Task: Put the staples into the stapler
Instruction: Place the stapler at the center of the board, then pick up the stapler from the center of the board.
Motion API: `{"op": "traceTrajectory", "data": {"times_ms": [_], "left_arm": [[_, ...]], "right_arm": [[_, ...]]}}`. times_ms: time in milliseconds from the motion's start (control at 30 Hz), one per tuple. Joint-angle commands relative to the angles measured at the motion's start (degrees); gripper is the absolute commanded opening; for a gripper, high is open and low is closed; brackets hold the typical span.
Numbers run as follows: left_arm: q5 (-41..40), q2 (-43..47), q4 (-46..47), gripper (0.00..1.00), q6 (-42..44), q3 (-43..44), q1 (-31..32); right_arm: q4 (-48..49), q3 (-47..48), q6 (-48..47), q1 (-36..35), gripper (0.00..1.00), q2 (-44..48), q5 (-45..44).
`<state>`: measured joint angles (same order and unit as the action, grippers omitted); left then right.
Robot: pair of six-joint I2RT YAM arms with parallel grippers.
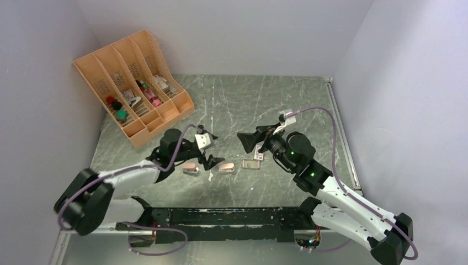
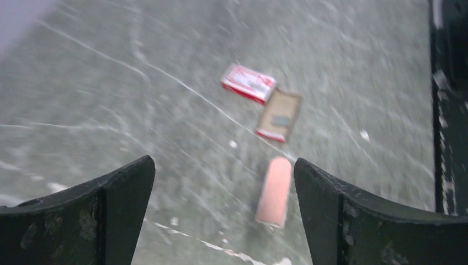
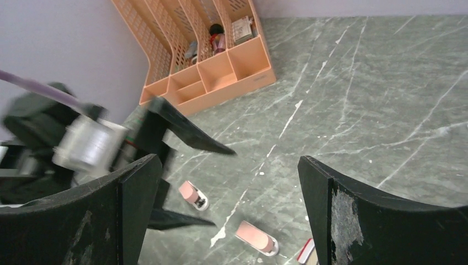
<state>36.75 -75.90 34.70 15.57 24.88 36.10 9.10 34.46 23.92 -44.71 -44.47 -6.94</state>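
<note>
Two pink staplers lie on the marble table: one (image 1: 190, 168) (image 3: 194, 196) by the left gripper, the other (image 1: 226, 166) (image 3: 256, 237) (image 2: 274, 190) nearer the middle. Just right of them sits the open inner tray (image 1: 251, 164) (image 2: 278, 116) with a grey strip of staples (image 2: 281, 120) in it. The red-and-white box (image 1: 258, 156) (image 2: 248, 83) lies beside it. My left gripper (image 1: 211, 149) (image 2: 223, 163) hangs open above the staplers, holding nothing. My right gripper (image 1: 249, 142) (image 3: 229, 160) is open and empty above the tray and box.
An orange desk organizer (image 1: 132, 83) (image 3: 215, 61) with small items stands at the back left against the wall. White walls close in the table on three sides. The arms' black base rail (image 1: 221, 218) runs along the near edge.
</note>
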Motion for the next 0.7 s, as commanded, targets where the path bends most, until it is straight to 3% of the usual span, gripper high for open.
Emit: {"op": "traceTrajectory", "data": {"times_ms": [0, 200, 400, 667], "left_arm": [[-15.9, 11.5, -5.4, 0.99, -7.0, 0.9, -0.3], [-35.5, 30.4, -15.5, 0.99, -16.2, 1.5, -0.6], [-31.2, 50.1, -26.2, 0.99, -13.0, 1.4, -0.8], [-33.8, 57.5, -37.9, 0.99, -9.2, 4.9, -0.8]], "right_arm": [[2.5, -1.3, -4.7, -0.1, 1.0, 0.1, -1.5], [8.1, -1.7, -16.3, 0.0, 1.0, -7.9, -0.4], [12.2, 1.2, -27.6, -2.5, 1.0, -23.3, 21.8], [21.9, 6.6, -40.3, -11.4, 1.0, -44.7, 27.5]]}}
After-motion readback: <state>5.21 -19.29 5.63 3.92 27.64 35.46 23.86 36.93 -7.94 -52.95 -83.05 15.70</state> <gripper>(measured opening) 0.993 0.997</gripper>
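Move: For my right hand, the left stapler lies about 18 cm to the left, some 4 cm back and 26 cm below. On the way sits the stapler already set down, about 6 cm left and 3 cm back. The open staple tray is about 2 cm right and 2 cm back, with the staple box 5 cm right and 2 cm ahead, all as far below. From my left hand the left stapler is roughly 10 cm left, 3 cm back and 10 cm down. I clear my left hand up and out of the way, about 20 cm up and 13 cm left, its fingers staying open, tilting up and swinging counter-clockwise. Meanwhile my right hand, open and empty, starts slowly, then swoops down some 16 cm and left 12 cm, past the set-down stapler towards the left stapler, turning counter-clockwise and dipping its fingertips about 30 degrees. ##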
